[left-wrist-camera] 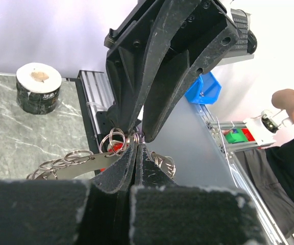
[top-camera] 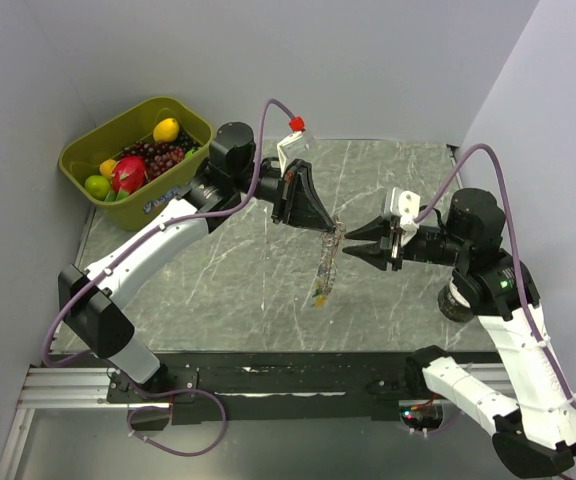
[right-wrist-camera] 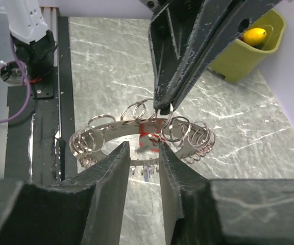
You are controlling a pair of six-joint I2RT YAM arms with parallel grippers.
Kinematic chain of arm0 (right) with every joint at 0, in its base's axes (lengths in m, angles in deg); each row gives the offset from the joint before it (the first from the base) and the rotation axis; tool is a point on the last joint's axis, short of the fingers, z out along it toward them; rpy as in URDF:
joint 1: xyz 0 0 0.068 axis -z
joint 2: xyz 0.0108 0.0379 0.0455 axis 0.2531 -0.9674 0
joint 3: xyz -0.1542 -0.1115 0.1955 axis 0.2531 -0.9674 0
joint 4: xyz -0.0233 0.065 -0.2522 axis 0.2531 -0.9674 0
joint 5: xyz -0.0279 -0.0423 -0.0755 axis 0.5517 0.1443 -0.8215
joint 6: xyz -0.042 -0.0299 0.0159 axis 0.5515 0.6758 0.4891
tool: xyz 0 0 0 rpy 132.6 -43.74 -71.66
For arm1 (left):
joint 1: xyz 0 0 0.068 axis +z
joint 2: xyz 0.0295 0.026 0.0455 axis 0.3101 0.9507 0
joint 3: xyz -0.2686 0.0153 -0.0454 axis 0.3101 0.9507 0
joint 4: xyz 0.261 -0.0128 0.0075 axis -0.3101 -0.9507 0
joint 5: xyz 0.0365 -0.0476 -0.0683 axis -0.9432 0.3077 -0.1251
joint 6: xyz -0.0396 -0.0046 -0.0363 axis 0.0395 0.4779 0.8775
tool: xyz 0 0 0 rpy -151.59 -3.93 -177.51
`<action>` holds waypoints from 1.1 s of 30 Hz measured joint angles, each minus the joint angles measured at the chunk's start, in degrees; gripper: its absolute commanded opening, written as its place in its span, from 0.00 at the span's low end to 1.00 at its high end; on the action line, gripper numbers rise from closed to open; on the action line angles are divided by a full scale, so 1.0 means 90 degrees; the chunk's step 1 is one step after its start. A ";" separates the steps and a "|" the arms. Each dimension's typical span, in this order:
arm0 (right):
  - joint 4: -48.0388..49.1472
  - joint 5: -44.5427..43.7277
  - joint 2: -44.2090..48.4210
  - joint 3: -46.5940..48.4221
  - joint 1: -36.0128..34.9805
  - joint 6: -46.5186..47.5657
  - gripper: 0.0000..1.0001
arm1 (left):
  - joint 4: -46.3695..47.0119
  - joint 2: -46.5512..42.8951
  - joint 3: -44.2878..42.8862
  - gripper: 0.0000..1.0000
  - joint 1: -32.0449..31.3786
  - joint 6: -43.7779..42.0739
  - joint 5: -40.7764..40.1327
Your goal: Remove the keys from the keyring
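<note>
The keyring is a silvery flat metal loop carrying many small split rings. It hangs over the table from my left gripper, which is shut on its top edge. The left wrist view shows the fingers pressed together at the band. Small coloured keys dangle at its low end. My right gripper meets it from the right, open. In the right wrist view its fingertips straddle a blurred red key just in front of the loop. A blue key hangs below.
A green basket of toy fruit stands at the table's back left, also seen as the basket in the right wrist view. A roll of tape sits on the marble tabletop. A black rail runs along the near edge.
</note>
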 measured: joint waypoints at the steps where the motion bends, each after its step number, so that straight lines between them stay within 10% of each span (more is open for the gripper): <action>1: 0.0024 -0.0019 -0.0002 0.0000 0.0002 -0.0027 0.39 | 0.0041 0.0000 0.0015 0.01 0.0000 0.0029 0.0002; 6: 0.0197 -0.0160 -0.0005 0.0000 0.0002 -0.0138 0.35 | 0.0214 0.0000 0.0102 0.01 0.0000 0.0141 0.0046; 13: 0.0328 -0.0214 -0.0078 -0.0007 0.0012 -0.0238 0.00 | 0.0333 0.0000 0.0143 0.01 0.0000 0.0260 0.0066; 33: 0.0571 0.0010 -0.0109 -0.0316 0.0024 -0.0255 0.00 | 0.0539 0.0085 0.0170 0.01 0.0007 0.0542 0.0097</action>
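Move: The right hand's open fingers are just short of the small split ring at the left fingertips, which lies about 2 cm forward and 2 cm to their left, level with them. The red key sits roughly 1 cm forward, 3 cm left and 1 cm lower; the keyring band's middle is about 3 cm back, 3 cm left and 3 cm down. From the left hand, the split ring is about 1 cm back, 1 cm right and 1 cm below. The right hand edges forward about 1 cm, shuts its fingers at the split ring, then sinks about 1 cm. ##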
